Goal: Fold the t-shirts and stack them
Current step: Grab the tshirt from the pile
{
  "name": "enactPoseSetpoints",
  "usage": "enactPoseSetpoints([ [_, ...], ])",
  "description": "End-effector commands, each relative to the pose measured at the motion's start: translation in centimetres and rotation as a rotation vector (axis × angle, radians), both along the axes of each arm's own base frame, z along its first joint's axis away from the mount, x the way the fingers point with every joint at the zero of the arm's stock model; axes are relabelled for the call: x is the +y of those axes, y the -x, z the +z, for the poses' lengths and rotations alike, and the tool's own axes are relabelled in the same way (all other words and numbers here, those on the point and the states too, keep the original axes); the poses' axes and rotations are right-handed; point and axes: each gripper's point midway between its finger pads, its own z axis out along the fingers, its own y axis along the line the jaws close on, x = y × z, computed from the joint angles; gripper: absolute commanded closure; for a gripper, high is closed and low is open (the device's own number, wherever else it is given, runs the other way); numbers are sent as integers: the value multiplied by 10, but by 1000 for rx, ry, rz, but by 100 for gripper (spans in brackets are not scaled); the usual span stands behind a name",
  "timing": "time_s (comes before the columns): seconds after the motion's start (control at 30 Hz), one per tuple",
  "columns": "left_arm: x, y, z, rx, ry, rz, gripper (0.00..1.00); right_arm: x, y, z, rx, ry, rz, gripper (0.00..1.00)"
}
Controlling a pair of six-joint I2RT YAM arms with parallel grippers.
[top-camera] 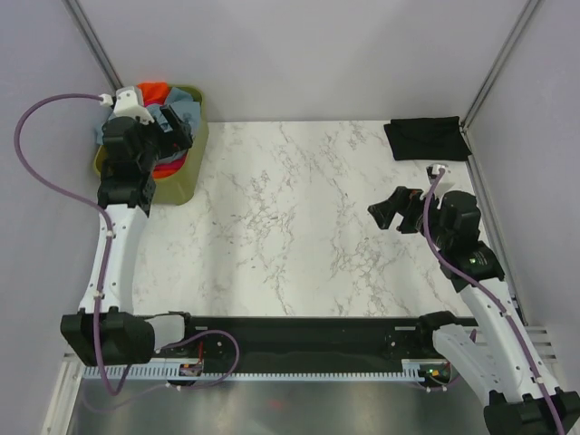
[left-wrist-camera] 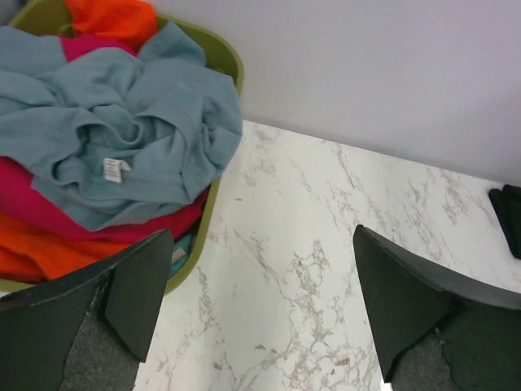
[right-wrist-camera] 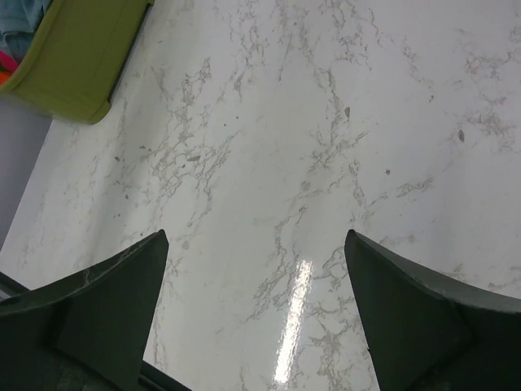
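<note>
An olive-green bin point(top-camera: 181, 177) at the table's far left holds a heap of crumpled t-shirts: slate blue-grey point(left-wrist-camera: 122, 138) on top, magenta-pink point(left-wrist-camera: 49, 216) and orange point(left-wrist-camera: 110, 16) beneath. A folded black t-shirt point(top-camera: 426, 138) lies at the far right; its edge shows in the left wrist view point(left-wrist-camera: 509, 216). My left gripper point(top-camera: 174, 136) hovers at the bin's right side, open and empty. My right gripper point(top-camera: 391, 210) hangs open and empty above the bare marble at the right.
The marble tabletop point(top-camera: 299, 217) spans the middle. Grey walls enclose the back and sides. The bin also shows in the right wrist view point(right-wrist-camera: 77, 61) at far left. A black rail point(top-camera: 299, 331) runs along the near edge.
</note>
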Motion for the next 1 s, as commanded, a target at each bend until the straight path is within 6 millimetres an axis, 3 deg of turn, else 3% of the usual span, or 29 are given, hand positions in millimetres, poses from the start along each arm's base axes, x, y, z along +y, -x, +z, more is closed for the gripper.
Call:
enactPoseSetpoints([
  [0.0, 35, 1, -2, -37, -22, 166, 0, -10, -2, 21, -90, 18, -54, 2],
  [0.07, 43, -5, -14, 13, 10, 180, 0, -12, 1, 24, -101, 25, -58, 2],
  [0.1, 51, -9, -4, 1, 50, 182, 0, -11, 2, 22, -95, 24, -48, 2],
  [0.13, 57, -17, -17, 45, 71, 193, 0, -9, 3, 23, -97, 23, -40, 2],
  [0.2, 74, -25, -13, 48, 105, 239, 1, -9, 3, 18, -78, 28, -39, 2],
  [0.27, 91, -37, -29, 84, 134, 289, 2, -8, 2, 15, -60, 29, -35, 2],
  [0.37, 104, -57, -30, 88, 125, 309, 2, -7, 2, 11, -43, 35, -31, 2],
  [0.57, 111, -96, -58, 161, 129, 306, 7, -5, 3, 7, -29, 41, -25, 2],
  [0.6, 110, -104, -72, 188, 141, 293, 8, -5, 3, 6, -26, 42, -25, 2],
  [0.7, 105, -114, -90, 222, 174, 258, 14, -5, 3, 3, -20, 48, -30, 2],
  [0.87, 99, -121, -110, 259, 221, 242, 16, -6, 1, -4, 2, 58, -37, 2],
  [0.9, 96, -124, -111, 262, 228, 220, 19, -6, 1, -6, 9, 61, -37, 2],
  [0.97, 89, -132, -108, 254, 233, 172, 49, -7, 1, -8, 16, 64, -41, 2],
])
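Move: The blue-grey t-shirt, top of the heap in the bin, lies about 13 cm ahead of the left hand, 9 cm to its left and 15 cm below. The orange t-shirt shows behind it, roughly 22 cm ahead and 10 cm left; the red one peeks out on the near side, some 5 cm ahead and 6 cm left. Both sit slightly lower. From the right hand the blue-grey shirt lies about 27 cm ahead and 57 cm left, a little below. The left fingertips come down around the tag at the blue-grey t-shirt's collar and start to close on the cloth, still well short of shut. To get there the open hand swings left about 10 cm, then reaches forward over the bin and sinks some 14 cm, tipping about 20 degrees farther down and turning about 15 degrees counter-clockwise. ##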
